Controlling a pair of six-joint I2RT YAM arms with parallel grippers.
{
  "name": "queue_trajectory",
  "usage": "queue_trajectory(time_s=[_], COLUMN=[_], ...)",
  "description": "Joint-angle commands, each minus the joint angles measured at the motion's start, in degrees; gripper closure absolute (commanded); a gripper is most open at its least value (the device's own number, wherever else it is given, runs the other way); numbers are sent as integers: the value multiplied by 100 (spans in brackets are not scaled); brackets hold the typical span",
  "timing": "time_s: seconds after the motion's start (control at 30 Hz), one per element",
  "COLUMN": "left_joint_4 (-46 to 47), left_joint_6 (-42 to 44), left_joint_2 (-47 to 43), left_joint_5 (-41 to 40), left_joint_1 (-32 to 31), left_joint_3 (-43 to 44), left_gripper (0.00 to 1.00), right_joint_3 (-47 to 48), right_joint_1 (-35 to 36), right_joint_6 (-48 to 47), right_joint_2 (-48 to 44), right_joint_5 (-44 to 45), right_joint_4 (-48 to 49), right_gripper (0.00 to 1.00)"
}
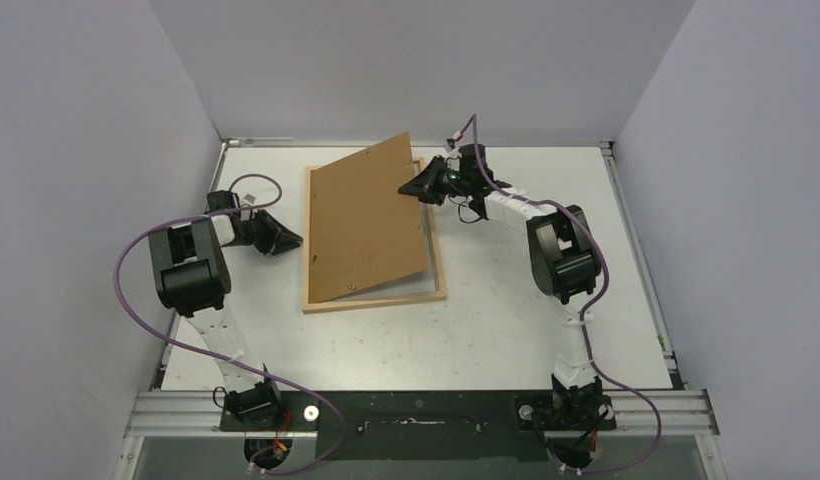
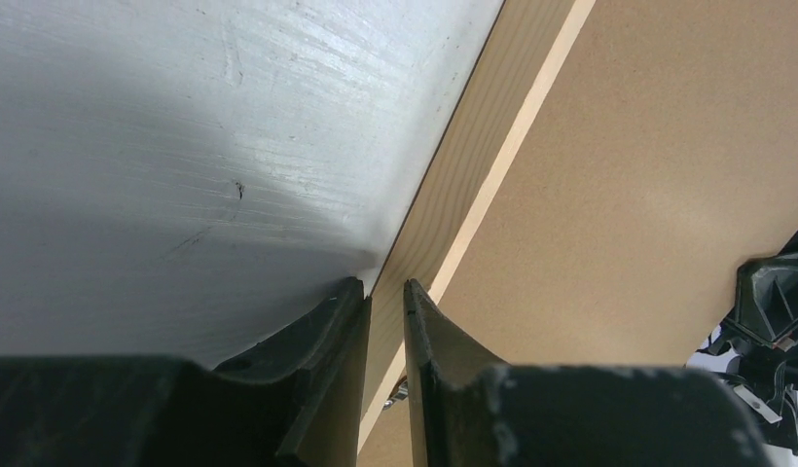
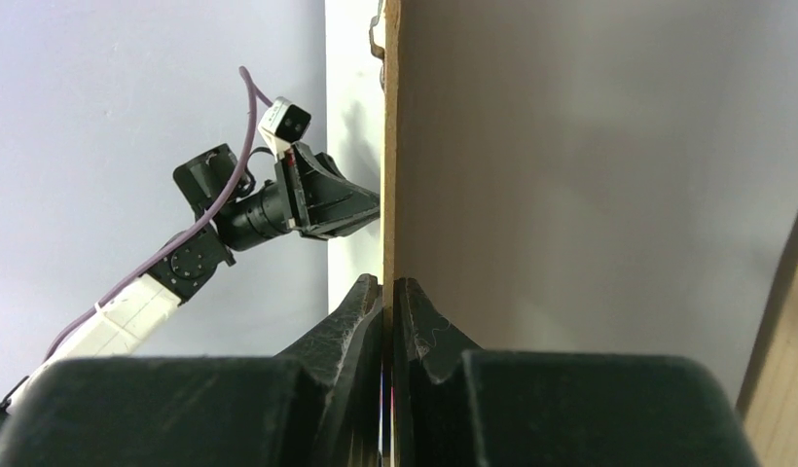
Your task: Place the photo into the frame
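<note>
The light-wood frame (image 1: 376,300) lies flat on the white table. Over it slants the brown backing board (image 1: 371,220), raised at its far right edge, where my right gripper (image 1: 411,187) is shut on it. In the right wrist view the fingers (image 3: 415,311) clamp the board's edge (image 3: 391,146), and a thin coloured sliver, the photo (image 3: 385,409), sits pinched beside the board; the rest of it is hidden. My left gripper (image 1: 296,241) is at the frame's left rail (image 2: 473,146), its jaws (image 2: 385,284) closed narrowly around the rail's edge.
Grey enclosure walls (image 1: 96,150) stand close on the left, right and back. A metal rail (image 1: 416,405) carries both arm bases at the near edge. Purple cables (image 1: 136,250) loop beside each arm. Bare table (image 1: 546,330) lies right of the frame.
</note>
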Motion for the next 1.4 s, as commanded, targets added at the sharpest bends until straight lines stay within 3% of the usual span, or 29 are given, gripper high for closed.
queue_trajectory(time_s=[0.0,0.33,0.6,0.73,0.87,1.37], left_joint_4=[93,159,155,140,137,83], left_joint_6=[87,39,16,10,15,49], left_joint_2=[152,178,205,212,203,254], left_joint_5=[-130,-139,-147,-143,-130,-99], left_joint_1=[-114,-160,-170,-176,-177,-186], left_joint_3=[67,5,42,76,80,116], left_gripper=[80,81,81,81,81,81], right_joint_3=[-47,-78,444,688,859,1986], right_joint_1=[-30,-36,-67,-65,-62,72], right_joint_6=[91,-148,-1094,-1417,-1682,-2657], right_joint_2=[-38,18,51,49,89,538], right_joint_5=[112,92,276,496,593,1481], right_joint_4=[356,-22,-1641,-2272,-2675,-4649], right_gripper=[100,100,71,52,44,41])
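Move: The right gripper already pinches the backing board by its raised right edge. The board's middle lies about 12 cm to this hand's left, 2 cm back and 6 cm below. The frame meant to take it has its middle some 9 cm to the left, 2 cm back and 13 cm down. From the left gripper, already at the frame's left bar, the frame's middle lies about 17 cm to the right and 2 cm ahead, roughly level in height. Lower the right gripper towards the frame with the board's edge still pinched, then spread the fingers to over half open to let go. Carry on down, about 6 cm in all, easing some 4 cm right towards the frame's right bar and tipping the fingertips down by about 25 degrees, one finger staying at the board's edge. Keep the left fingertips against the left bar, creeping barely a centimetre right. ##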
